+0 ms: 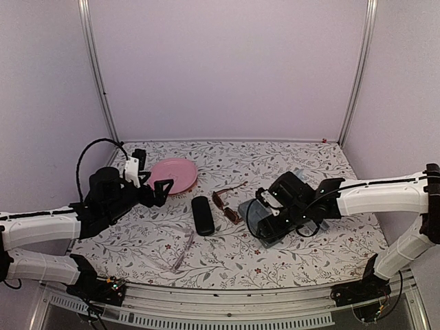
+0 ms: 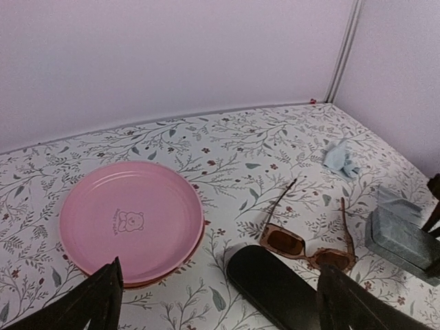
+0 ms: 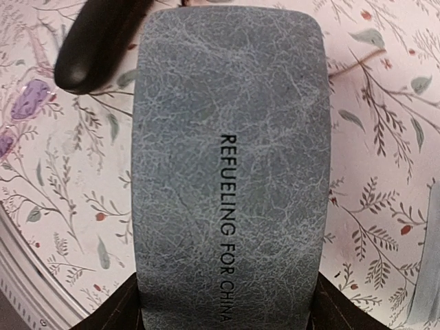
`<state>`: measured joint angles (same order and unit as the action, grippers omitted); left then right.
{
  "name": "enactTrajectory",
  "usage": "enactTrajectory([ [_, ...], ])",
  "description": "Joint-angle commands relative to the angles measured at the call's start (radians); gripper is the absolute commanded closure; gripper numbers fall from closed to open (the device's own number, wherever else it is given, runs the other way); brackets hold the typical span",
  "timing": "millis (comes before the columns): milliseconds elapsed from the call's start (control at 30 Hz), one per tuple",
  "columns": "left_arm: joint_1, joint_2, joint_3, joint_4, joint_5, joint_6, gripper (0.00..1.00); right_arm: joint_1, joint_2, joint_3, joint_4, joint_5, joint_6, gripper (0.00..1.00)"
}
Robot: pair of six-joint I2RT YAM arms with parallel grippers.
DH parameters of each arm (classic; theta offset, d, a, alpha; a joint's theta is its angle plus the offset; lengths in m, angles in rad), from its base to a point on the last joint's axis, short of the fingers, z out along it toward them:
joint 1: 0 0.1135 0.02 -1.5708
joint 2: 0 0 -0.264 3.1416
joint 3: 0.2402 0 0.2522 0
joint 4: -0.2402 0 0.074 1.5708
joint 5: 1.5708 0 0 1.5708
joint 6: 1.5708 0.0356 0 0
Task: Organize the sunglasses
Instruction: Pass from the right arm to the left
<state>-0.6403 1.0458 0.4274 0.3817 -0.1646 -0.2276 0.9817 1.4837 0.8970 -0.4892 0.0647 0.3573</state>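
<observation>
The reddish-brown sunglasses (image 1: 227, 206) (image 2: 306, 247) lie unfolded on the floral table, between the black oblong case (image 1: 202, 215) (image 2: 275, 289) and the grey-blue case (image 1: 265, 221) (image 3: 227, 137). The pale, near-transparent pair (image 1: 180, 253) lies nearer the front edge. My right gripper (image 1: 260, 213) (image 3: 227, 302) is down on the grey-blue case, one finger pressed against each long side. My left gripper (image 1: 155, 189) (image 2: 220, 271) hovers open above the table, to the left of the black case, holding nothing.
A pink plate (image 1: 175, 175) (image 2: 130, 220) sits at the back left. A small blue cloth (image 2: 339, 158) lies near the back right wall. White walls close in the back and sides. A metal rail runs along the front edge.
</observation>
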Motion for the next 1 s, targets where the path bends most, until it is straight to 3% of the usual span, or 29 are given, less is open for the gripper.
enactTrajectory([
  [0, -0.025, 0.006, 0.009, 0.089, 0.260, 0.072, 0.01, 0.007, -0.026, 0.102, 0.100, -0.119, -0.130, 0.47],
  [400, -0.035, 0.043, 0.003, 0.209, 0.692, 0.125, 0.01, 0.005, 0.091, 0.380, 0.171, -0.383, -0.434, 0.46],
  [967, -0.034, 0.206, 0.127, 0.251, 1.034, 0.095, 0.01, 0.004, 0.124, 0.425, 0.169, -0.635, -0.614, 0.47],
])
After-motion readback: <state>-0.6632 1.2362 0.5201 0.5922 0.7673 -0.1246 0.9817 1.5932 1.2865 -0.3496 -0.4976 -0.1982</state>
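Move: The right hand already holds the gray case, its middle about 2 cm ahead and 4 cm left; the left gripper waits roughly 10 cm ahead, 36 cm left and 12 cm higher. From the left hand, that case lies some 8 cm back, 32 cm right, 12 cm down. About 18 cm below the left hand are the black case, 3 cm back and 15 cm right, and the brown sunglasses, 1 cm ahead and 23 cm right. The right carries the gray case about 20 cm up-left; the open left swings right and back towards it. ##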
